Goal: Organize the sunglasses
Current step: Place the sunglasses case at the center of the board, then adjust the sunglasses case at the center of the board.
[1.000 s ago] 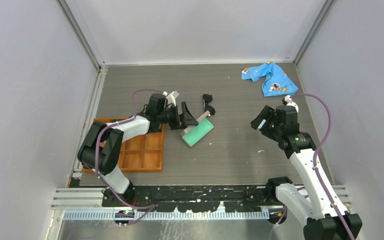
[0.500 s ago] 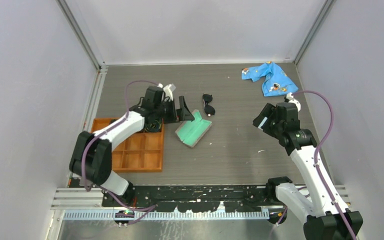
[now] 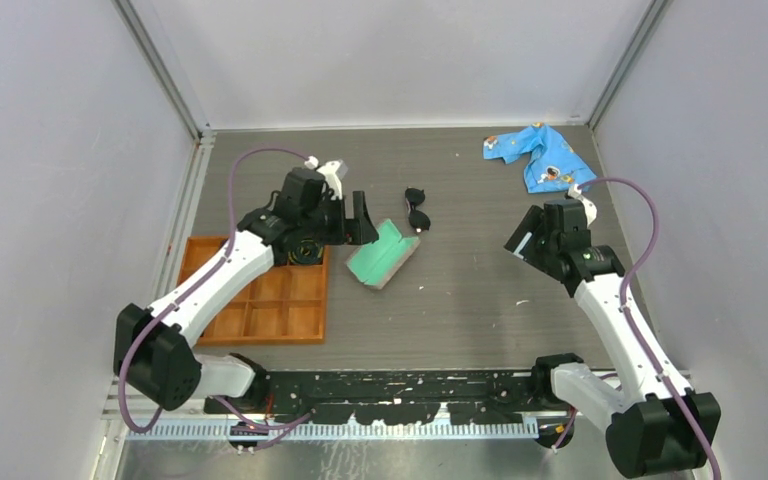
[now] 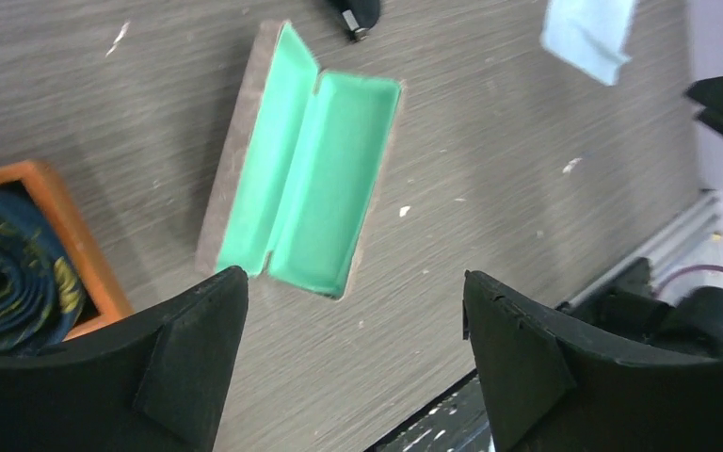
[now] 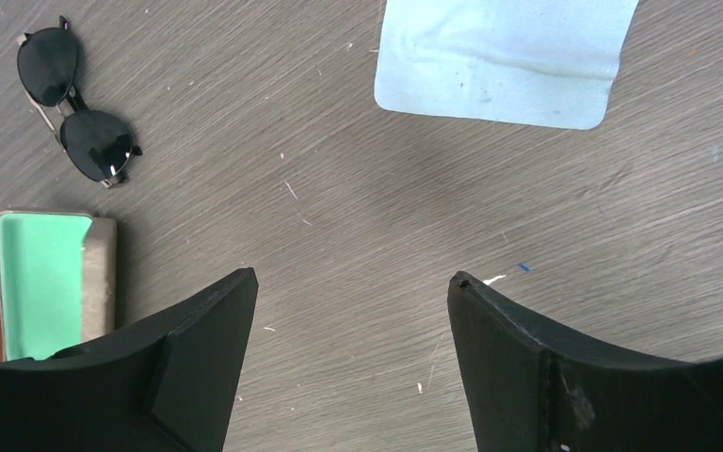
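The black-framed sunglasses lie folded on the grey table, just beyond the open grey-tan case with its teal lining facing up. In the right wrist view the sunglasses lie at the upper left and the case below them. The left wrist view shows the case lying open and a tip of the sunglasses at the top edge. My left gripper hovers open beside the case's left end, holding nothing. My right gripper hangs open and empty over bare table to the right.
An orange compartment tray sits at the left, with a dark rolled tie in one cell. A blue patterned cloth lies at the far right corner. Walls and rails close in the table.
My left gripper has drawn back up and to the left; the case now lies fully open. The right arm has shifted only slightly.
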Controlling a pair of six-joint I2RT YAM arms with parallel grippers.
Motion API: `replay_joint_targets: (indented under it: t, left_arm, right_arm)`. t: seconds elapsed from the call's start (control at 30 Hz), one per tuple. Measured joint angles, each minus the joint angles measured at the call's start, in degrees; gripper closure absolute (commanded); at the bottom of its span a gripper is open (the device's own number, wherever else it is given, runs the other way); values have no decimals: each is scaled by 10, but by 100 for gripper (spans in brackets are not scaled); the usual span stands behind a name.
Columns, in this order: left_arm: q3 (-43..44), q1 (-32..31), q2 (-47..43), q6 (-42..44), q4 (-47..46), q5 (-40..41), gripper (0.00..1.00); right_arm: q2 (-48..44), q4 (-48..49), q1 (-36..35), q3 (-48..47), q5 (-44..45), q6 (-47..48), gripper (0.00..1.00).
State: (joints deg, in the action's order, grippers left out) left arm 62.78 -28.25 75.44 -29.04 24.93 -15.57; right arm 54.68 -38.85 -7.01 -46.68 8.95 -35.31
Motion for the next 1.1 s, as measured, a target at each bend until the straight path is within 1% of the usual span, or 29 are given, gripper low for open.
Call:
replay_joint_targets:
  t: [0.07, 0.2, 0.3, 0.47, 0.57, 0.7, 0.87, 0.97, 1.1]
  left_arm:
    - [0, -10, 2, 1, 23, 37, 20]
    - [1, -11, 20, 15, 48, 89, 16]
    - [19, -11, 57, 28, 70, 97, 12]
    - [48, -21, 103, 47, 81, 104, 12]
    - [101, -21, 154, 71, 97, 108, 12]
    - [183, -13, 249, 106, 111, 83, 12]
    - [227, 8, 329, 146, 144, 25, 15]
    - [244, 23, 362, 161, 170, -15, 25]
    - [245, 36, 386, 166, 187, -60, 52]
  right_arm:
    - [12, 2, 0, -4, -2, -7, 20]
    - [25, 6, 0, -5, -10, -15, 20]
    - [24, 9, 0, -5, -14, -17, 20]
    - [22, 11, 0, -5, -16, -19, 20]
    - [20, 13, 0, -4, -22, -20, 20]
    - [10, 17, 0, -1, -33, -21, 20]
    - [-13, 17, 0, 0, -43, -21, 21]
    - [-31, 17, 0, 1, -49, -20, 21]
    - [-38, 17, 0, 1, -54, -18, 20]
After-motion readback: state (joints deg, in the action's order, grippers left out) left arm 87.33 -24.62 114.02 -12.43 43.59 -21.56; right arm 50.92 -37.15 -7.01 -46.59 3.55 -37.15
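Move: The open sunglasses case lies about 4 cm ahead of my left hand, 6 cm to its right and 17 cm below. The sunglasses are some 11 cm farther out than the case and 8 cm to its right. The dark coil in the divided tray sits level with the case in depth, about 17 cm to its left. From my right hand the case is roughly 31 cm left, 5 cm ahead and 12 cm down. I bring my empty left hand down about 14 cm onto the left side of the open case, sinking first with a small swing left, then reaching some 5 cm forward and dropping again. The wrist steepens by about 30 degrees, and near the bottom the fingers start closing astride the brown left-hand wall; contact can't be seen. My empty right hand drifts slightly up and left. ##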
